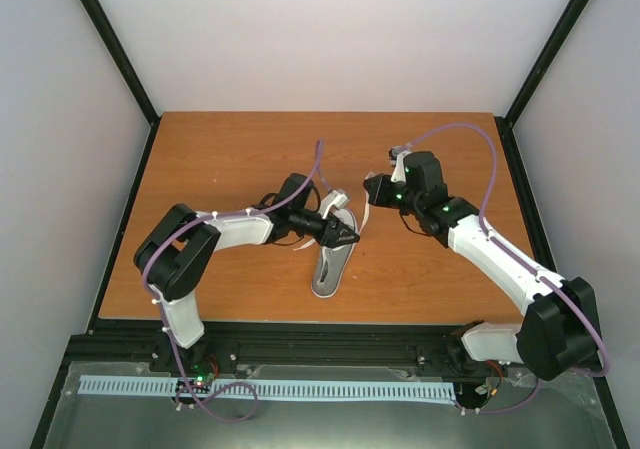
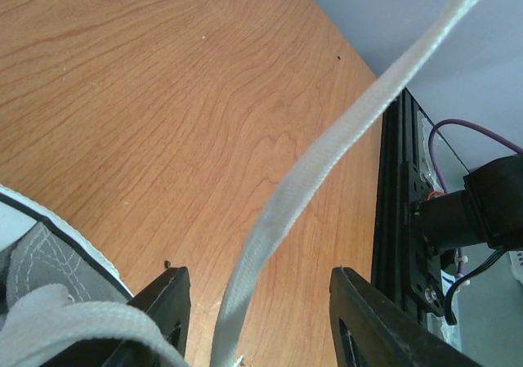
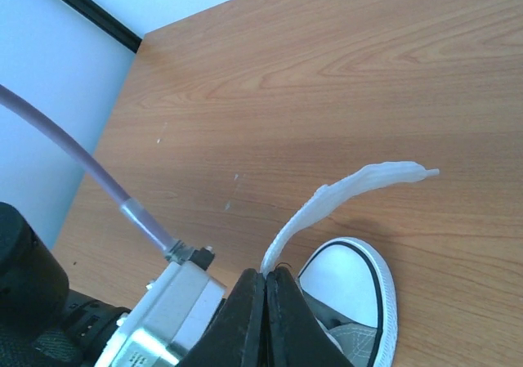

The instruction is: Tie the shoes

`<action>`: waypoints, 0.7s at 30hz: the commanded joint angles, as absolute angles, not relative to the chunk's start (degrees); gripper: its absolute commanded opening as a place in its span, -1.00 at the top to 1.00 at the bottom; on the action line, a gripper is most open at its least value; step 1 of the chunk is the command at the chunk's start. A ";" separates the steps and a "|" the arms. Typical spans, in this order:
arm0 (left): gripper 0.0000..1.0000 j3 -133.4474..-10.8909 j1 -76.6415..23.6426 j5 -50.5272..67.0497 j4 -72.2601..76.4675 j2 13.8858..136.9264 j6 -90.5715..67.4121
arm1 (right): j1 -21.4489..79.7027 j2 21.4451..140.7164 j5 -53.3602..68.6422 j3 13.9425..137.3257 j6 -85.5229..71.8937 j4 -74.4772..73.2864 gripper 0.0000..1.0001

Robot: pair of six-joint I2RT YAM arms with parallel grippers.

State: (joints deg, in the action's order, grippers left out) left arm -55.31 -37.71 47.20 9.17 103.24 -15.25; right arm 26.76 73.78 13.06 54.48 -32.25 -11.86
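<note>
The grey shoe with white sole lies mid-table, toe toward the back. My left gripper hovers over its laced part, jaws open. In the left wrist view a white lace runs up loosely through the left gripper, touching neither finger; the shoe's grey side shows at lower left. My right gripper sits just behind the toe. In the right wrist view that gripper is shut on a white lace, whose free end sticks out above the white toe cap.
The orange-brown wooden table is boxed in by white walls with black frame posts. A black rail and the right arm's base border the near edge. Purple cables arc over both arms.
</note>
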 commanded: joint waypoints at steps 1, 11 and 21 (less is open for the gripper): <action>-0.01 -58.84 -38.23 47.42 7.33 104.34 -12.78 | 27.07 74.46 14.74 56.16 -32.08 -9.94 0.94; -0.16 -62.55 -38.65 47.26 4.48 106.52 -11.33 | 27.12 75.94 16.64 57.19 -32.21 -9.06 0.94; -0.43 -65.49 -41.01 45.11 0.51 106.70 -8.06 | 27.15 76.13 13.37 57.56 -33.73 -10.84 0.94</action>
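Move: The lace to be caught is the one the right fingers hold up: its free stretch climbs from the left fingers to the right ones, its middle roughly 3 cm ahead of the left hand, 1 cm right and 4 cm above. Seen from the right hand, that is about 4 cm back, 1 cm left and 6 cm below. From the left hand, the shoe's middle lies about level, 4 cm left and 7 cm down; the loose lace, 4 cm ahead, 12 cm left and 10 cm below. The raised lace stays pinched in the shut right fingers, which drift about 1 cm left. Beside it, above the shoe's right side, the left hand edges some 2 cm to the right, swinging about a centimetre forward on the way, and its half-open fingers spread wider around the lace, still pointing right and slantwise down. ##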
